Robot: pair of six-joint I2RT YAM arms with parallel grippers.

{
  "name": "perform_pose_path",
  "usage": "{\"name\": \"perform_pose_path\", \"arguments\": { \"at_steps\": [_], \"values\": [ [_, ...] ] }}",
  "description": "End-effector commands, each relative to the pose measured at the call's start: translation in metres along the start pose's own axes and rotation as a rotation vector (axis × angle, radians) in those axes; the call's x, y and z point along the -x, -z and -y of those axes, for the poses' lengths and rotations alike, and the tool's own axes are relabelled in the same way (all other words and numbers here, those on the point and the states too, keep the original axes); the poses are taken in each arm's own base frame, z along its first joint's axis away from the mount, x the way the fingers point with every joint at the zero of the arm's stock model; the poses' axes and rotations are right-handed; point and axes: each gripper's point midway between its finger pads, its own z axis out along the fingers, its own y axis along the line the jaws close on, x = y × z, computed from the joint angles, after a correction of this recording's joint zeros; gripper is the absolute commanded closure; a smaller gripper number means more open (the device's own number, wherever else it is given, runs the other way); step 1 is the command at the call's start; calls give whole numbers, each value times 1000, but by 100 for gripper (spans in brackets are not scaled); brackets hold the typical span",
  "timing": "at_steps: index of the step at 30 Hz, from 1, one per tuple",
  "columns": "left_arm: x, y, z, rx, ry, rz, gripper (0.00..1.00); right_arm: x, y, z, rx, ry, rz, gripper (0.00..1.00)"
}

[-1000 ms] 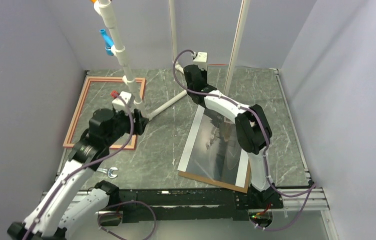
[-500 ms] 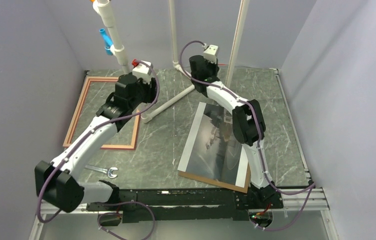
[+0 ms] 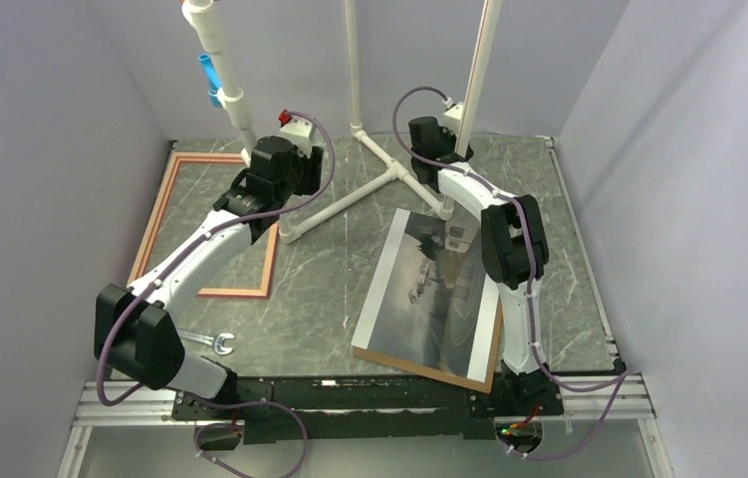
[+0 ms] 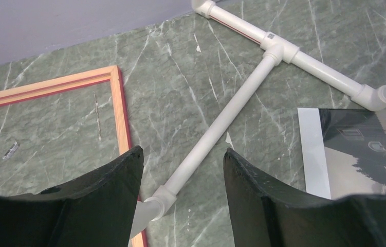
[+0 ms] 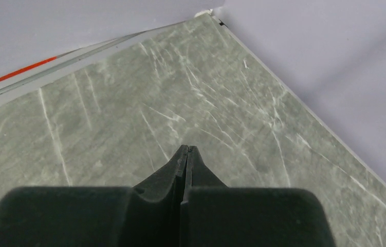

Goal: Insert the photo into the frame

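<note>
The photo (image 3: 429, 294), a dark cloudy landscape with white bands, lies face up right of centre on a brown backing board (image 3: 495, 351). Its corner shows in the left wrist view (image 4: 365, 149). The salmon frame (image 3: 155, 214) lies flat at the left, and its far right corner is seen from the left wrist (image 4: 121, 108). My left gripper (image 4: 183, 154) hangs open and holds nothing, above the end of a white pipe between frame and photo. My right gripper (image 5: 185, 149) is shut on nothing, high over bare table near the back right corner.
A white PVC pipe stand (image 3: 340, 204) runs across the table between frame and photo, with upright poles (image 3: 479, 70) at the back; its base bar shows in the left wrist view (image 4: 232, 113). A small wrench (image 3: 215, 344) lies near the front left. Grey walls close in three sides.
My left arm has stretched out from beside the frame's near right side toward the back, over the pipe. The right wrist has swung back and to the right, away from the photo.
</note>
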Motion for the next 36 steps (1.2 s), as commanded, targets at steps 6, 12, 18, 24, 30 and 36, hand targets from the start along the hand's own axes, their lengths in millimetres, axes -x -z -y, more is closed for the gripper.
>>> {"name": "perform_pose_path", "arguments": {
  "at_steps": [6, 12, 18, 24, 30, 36],
  "values": [
    [15, -1, -6, 9, 8, 38, 33, 22, -7, 106, -166, -230, -36, 100],
    [2, -8, 19, -108, -2, -12, 27, -3, -27, 155, -231, -285, -112, 100],
    [5, 7, 57, -266, -60, -23, 17, -20, -45, 204, -288, -310, -156, 100],
    [24, 59, 103, -482, -83, 53, 9, -28, -58, 245, -308, -362, -180, 100],
    [25, 98, 90, -445, -55, 82, 7, -2, -48, 216, -106, -390, -186, 100],
    [9, 113, 52, -270, -31, 56, 6, 39, 1, 145, 257, -307, -170, 100]
  ]
}}
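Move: The foot of the pipe stand's right post is about 9 cm back and 7 cm left of the right hand, some 15 cm below; the tee is 18 cm left and 2 cm farther out, the photo's middle 30 cm back and 11 cm left. From the left hand, the left mast's foot lies about 6 cm left, 3 cm back and 25 cm down, the empty frame roughly 26 cm left and level with it. The right wrist, fingers still shut, bears on the stand's right post and shoves it rightward, sweeping about 22 cm right and 14 cm back before easing some 5 cm left again. The left hand shifts right about 8 cm beside the mast, turning some 25 degrees clockwise and opening wider, then pulls back and up, clear of the mast. ##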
